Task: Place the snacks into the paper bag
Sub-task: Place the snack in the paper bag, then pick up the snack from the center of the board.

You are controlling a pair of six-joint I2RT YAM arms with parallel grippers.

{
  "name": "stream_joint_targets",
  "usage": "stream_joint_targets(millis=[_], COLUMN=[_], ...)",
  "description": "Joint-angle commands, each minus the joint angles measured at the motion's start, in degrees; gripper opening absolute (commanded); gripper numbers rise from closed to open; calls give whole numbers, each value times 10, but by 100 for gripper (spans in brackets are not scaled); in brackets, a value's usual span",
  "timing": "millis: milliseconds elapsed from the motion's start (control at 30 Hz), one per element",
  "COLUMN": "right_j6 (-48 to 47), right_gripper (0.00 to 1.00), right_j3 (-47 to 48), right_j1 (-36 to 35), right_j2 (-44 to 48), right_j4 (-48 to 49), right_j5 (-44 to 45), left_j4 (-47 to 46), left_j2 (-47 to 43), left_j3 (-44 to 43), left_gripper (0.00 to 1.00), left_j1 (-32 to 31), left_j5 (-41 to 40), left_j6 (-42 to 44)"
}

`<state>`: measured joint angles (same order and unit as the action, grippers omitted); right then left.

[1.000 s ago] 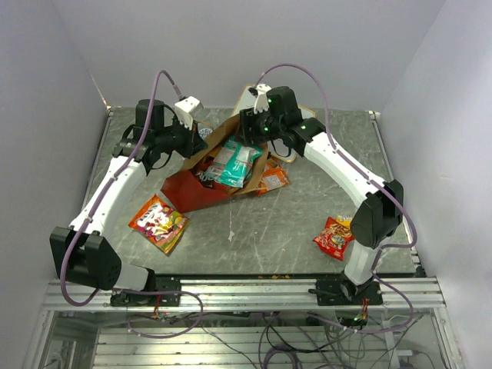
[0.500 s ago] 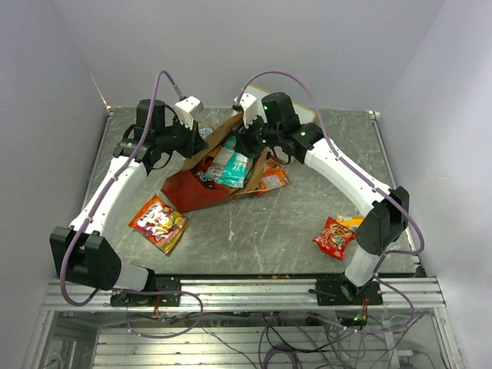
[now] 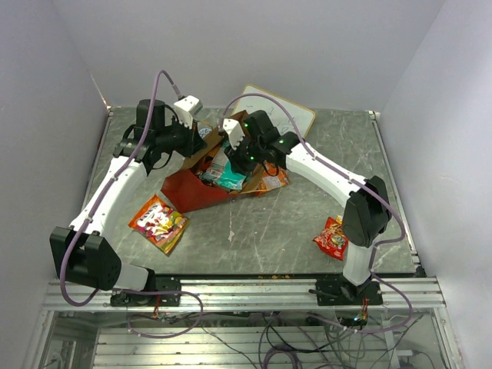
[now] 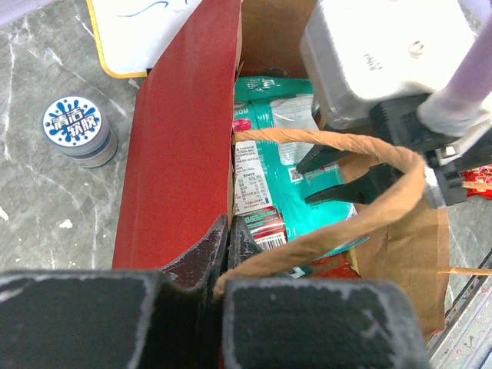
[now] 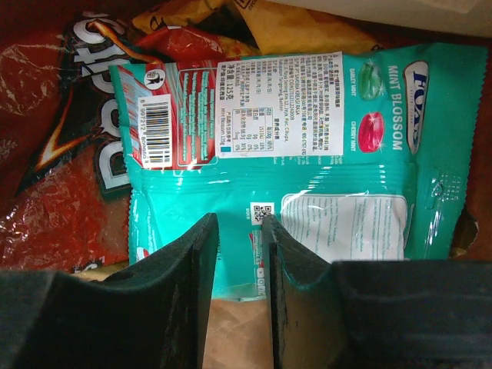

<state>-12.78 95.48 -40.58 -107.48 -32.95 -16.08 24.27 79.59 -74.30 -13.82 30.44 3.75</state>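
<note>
The paper bag (image 3: 188,192), red outside and brown inside, lies tilted with its mouth toward the back. My left gripper (image 3: 200,141) (image 4: 228,228) is shut on the bag's red side wall at the rim, beside a brown loop handle (image 4: 346,223). My right gripper (image 3: 233,160) (image 5: 238,223) reaches into the mouth, its jaws a narrow gap apart just over a teal packet (image 5: 307,200) (image 4: 269,154), with nothing between them. A red chip bag (image 5: 61,177) and a yellow packet (image 5: 307,31) lie inside too. Outside lie an orange packet (image 3: 274,181), a red-orange packet (image 3: 157,223) and a red packet (image 3: 330,240).
A white writing board (image 3: 270,108) (image 4: 146,31) leans at the back behind the bag. A small round tin (image 4: 77,129) sits on the table left of the bag. The right arm's elbow (image 3: 365,215) hangs over the red packet.
My right gripper has moved left and down into the bag's mouth, its jaws narrowing, and the writing board behind it now shows. The left arm and bag have not moved.
</note>
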Motion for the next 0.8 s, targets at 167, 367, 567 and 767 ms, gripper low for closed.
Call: stream_joint_targets(millis=[167,367,567,767], right_j6=[-44,-71,-93,-147], right_gripper=[36,48,55,59], right_j3=[47,45,-26,-86], right_j1=[3,34,118,244], right_j2=[23,92,212,332], right_j4=[-10,-12,-24,-83], right_j5=[-19,-53,-154,-187], left_j4=[-26,-25,-19,-35], left_j2=[-8,-2,7,-7], left_j3=[1,-3,-10,4], left_gripper=[7,7,7,7], left_j1=[-3,-3,-2,-2], left_j5=[-33,-57,-70,-65], left_j6=[-3,-5,-13,-7])
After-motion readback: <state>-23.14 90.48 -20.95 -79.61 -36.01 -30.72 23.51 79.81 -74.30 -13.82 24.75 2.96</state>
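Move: The green snack packet lies in the paper bag just under the right hand, its middle about 1 cm ahead, 3 cm left and 3 cm below. Two small orange packets lie on the table beside the bag, level with that hand, about 11 cm right and 16 cm down; the red packet is some 20 cm back and 31 cm right. From the left hand, the green packet is roughly 10 cm right, 2 cm back and 12 cm below. Right hand rises some 17 cm from the bag, sweeping right and opening; left keeps pinching the rim. ##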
